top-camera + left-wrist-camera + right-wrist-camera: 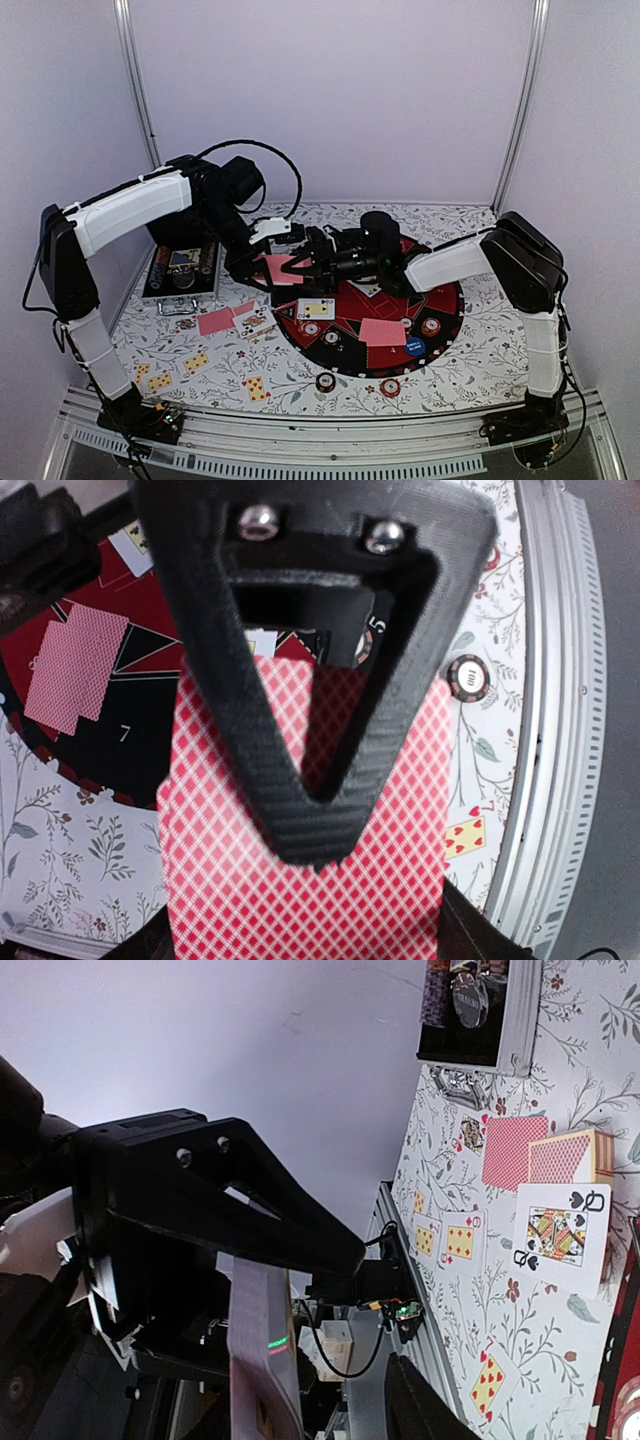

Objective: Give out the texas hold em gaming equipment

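My left gripper (262, 268) (315, 850) is shut on a deck of red-backed playing cards (279, 268) (300, 900), held in the air over the left rim of the round mat (445, 335). My right gripper (305, 264) (375, 1310) faces it from the right. Its jaws stand apart, with the edge-on deck (258, 1360) between them near the upper finger. On the mat lie face-down cards (382, 331) (75, 670), a face-up card (316, 308), a blue button (414, 348) and chips (430, 325). Two more chips (325, 381) (390, 387) rest on the cloth near the front.
The open silver case (182, 270) (480, 1010) stands at the left, holding chip rows. A red-backed card (215, 321) and a small deck (570, 1156) lie next to a queen of spades (560, 1235). Face-up cards (197, 361) (256, 389) are scattered front left. A metal rail (330, 430) edges the table.
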Controlling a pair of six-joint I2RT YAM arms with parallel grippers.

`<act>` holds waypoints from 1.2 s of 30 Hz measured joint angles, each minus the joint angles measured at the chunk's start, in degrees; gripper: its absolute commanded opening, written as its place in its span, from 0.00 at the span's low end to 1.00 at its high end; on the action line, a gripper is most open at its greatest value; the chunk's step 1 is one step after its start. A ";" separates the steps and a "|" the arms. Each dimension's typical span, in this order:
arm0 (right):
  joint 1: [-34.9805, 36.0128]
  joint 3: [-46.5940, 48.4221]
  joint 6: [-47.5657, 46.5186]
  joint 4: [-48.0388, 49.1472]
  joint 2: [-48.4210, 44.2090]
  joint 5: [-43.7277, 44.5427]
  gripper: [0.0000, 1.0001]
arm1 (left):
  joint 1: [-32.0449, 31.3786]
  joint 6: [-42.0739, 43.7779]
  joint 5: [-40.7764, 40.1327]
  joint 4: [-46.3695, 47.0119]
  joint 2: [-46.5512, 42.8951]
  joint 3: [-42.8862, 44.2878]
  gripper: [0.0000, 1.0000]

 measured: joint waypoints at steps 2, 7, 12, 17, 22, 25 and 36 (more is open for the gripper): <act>-0.46 -1.60 -0.13 0.07 -1.29 0.04 0.32 | 0.00 0.02 0.02 0.02 0.00 0.00 0.24; -2.29 -5.05 -0.63 0.02 -4.50 0.02 0.18 | 0.00 0.00 -0.22 0.04 0.00 0.00 0.24; -3.74 -6.43 -0.79 -0.76 -6.75 0.04 0.08 | 0.00 0.00 -0.13 0.11 0.00 0.00 0.24; -4.22 -6.71 -0.83 -1.16 -7.45 0.00 0.00 | 0.00 -0.02 -0.24 -0.02 0.00 0.00 0.24; -5.14 -9.44 -1.33 -2.23 -9.86 0.00 0.00 | 0.00 0.00 0.04 0.26 0.00 0.00 0.24; -7.54 -12.00 -2.82 -5.20 -12.70 0.02 0.00 | 0.02 0.02 0.00 0.07 -0.02 -0.02 0.24; -16.48 -1.57 -30.42 -50.36 -25.64 19.89 0.00 | 0.07 0.02 -0.15 0.09 -0.02 -0.17 0.24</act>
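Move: The right hand's part-closed fingers already straddle the edge of the pink deck held by the left hand. The top card, already slid out a little, has its middle roughly 2 cm left of the right hand and 1 cm above it; from the left hand it lies about 4 cm to the right. From the right hand, some 17 cm down on the table, the dealt pink pair is about 11 cm ahead and 3 cm right, the two of clubs 4 cm right and 1 cm back, and the orange button about 15 cm ahead and 17 cm right. The right hand keeps drawing the top card off the deck towards its own right, closing its fingers from about half open to shut on the card within the first 4 cm or so and rising slightly, while the left hand stays in place and keeps its hold on the deck. With the card pinched, the right hand briefly slows, then speeds up to the right and forward over the mat towards the orange button, ending about 17 cm right, 10 cm forward and a little higher, its wrist swinging clockwise and rolling its left side down on the way. ##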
